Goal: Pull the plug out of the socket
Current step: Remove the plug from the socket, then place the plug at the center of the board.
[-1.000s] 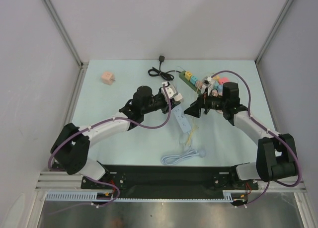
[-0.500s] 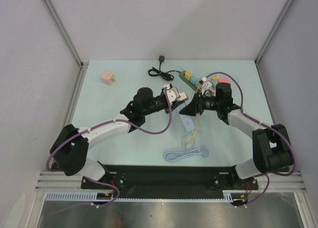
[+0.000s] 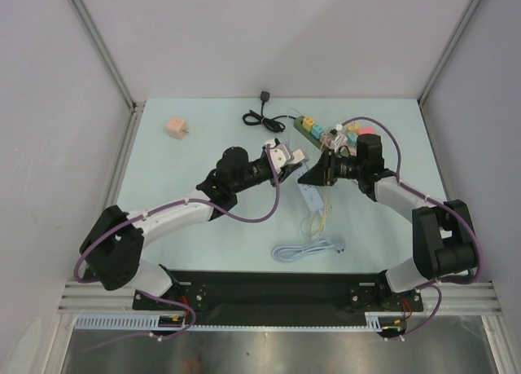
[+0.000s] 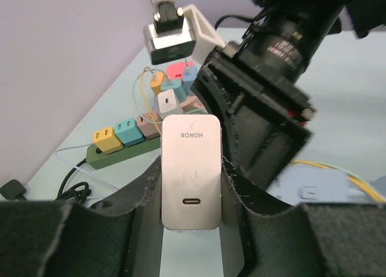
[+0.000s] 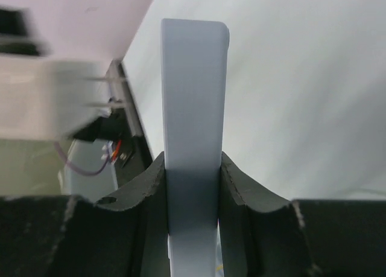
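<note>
My left gripper [image 4: 190, 189] is shut on a white HONOR plug [image 4: 190, 162], its USB port facing the left wrist camera. From above, that gripper [image 3: 290, 157] holds the plug [image 3: 282, 153] mid-table. My right gripper [image 5: 192, 186] is shut on the edge of the pale blue socket strip [image 5: 193, 90]. In the top view the right gripper [image 3: 314, 175] holds the strip's far end, and the strip [image 3: 310, 198] runs toward the near edge. In the right wrist view the plug [image 5: 42, 96] is blurred, its bare prongs [image 5: 104, 91] pointing at the strip with a gap between.
A green power strip [image 3: 303, 126] with coloured adapters lies behind the grippers. A black plug and cable [image 3: 262, 112] sit at the back, and a pink cube adapter [image 3: 175, 128] at the back left. The blue strip's white cable [image 3: 305, 248] coils near the front.
My right gripper closed from open onto the blue strip. The strip and its coiled cable shifted slightly right. The left gripper kept its hold.
</note>
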Controlling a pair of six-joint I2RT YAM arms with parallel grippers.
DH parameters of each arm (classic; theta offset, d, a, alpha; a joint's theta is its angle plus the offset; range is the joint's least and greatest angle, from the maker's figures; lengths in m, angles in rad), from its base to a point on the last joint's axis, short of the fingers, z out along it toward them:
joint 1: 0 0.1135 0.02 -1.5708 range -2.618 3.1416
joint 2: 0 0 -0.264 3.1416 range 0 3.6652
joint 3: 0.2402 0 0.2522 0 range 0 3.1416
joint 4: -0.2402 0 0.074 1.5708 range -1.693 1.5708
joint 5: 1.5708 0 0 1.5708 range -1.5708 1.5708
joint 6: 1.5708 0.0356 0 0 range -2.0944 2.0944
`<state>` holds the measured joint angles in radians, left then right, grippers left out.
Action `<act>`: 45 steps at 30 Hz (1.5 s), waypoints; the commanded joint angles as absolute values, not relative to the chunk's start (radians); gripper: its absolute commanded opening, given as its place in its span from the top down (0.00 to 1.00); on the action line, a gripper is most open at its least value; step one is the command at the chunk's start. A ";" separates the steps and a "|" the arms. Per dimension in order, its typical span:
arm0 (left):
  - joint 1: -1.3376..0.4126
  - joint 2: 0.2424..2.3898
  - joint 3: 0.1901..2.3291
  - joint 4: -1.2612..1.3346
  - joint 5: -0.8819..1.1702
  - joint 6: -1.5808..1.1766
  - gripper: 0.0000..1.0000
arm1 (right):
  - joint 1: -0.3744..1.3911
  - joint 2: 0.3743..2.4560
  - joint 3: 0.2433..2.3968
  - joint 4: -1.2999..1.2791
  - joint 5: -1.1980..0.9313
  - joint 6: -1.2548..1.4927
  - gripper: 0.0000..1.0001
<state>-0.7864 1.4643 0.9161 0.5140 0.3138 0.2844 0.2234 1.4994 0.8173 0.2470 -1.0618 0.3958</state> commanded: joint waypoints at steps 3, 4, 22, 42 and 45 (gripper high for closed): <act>-0.799 1.301 0.908 0.701 0.339 0.199 1.00 | 0.160 1.516 0.851 0.195 -0.900 0.364 1.00; -0.799 1.298 0.908 0.693 0.345 0.195 1.00 | 0.161 1.516 0.851 0.193 -0.897 0.361 1.00; -0.648 1.290 0.770 0.752 0.106 0.032 1.00 | 0.144 1.479 0.859 0.167 -1.072 0.212 1.00; 0.029 1.702 0.716 0.954 0.262 -0.974 1.00 | 0.132 1.443 0.861 0.138 -1.048 0.155 1.00; 0.087 1.799 0.722 1.049 0.296 -1.093 1.00 | 0.130 1.436 0.861 0.135 -1.045 0.149 1.00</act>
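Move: The left gripper holds the white plug; the pink cube plug it heads for lies roughly 28 cm ahead, 39 cm to the left and 22 cm below. The coiled black cable is some 30 cm ahead, 5 cm left and 23 cm below; the socket is about 3 cm back, 8 cm right and 8 cm below. From the right gripper, gripping the socket, the pink cube plug lies about 28 cm ahead, 45 cm left and 14 cm below. Keep the plug pinched in the left gripper and lift it about 8 cm clear of the socket, then swing it some 30 cm left and well forward, sinking below its starting height towards the pink cube plug, while turning the fingers from pointing right to pointing forward and rolling the wrist. Keep the right gripper shut on the socket as it jerks a few centimetres right, forward and down, then eases slightly back. ##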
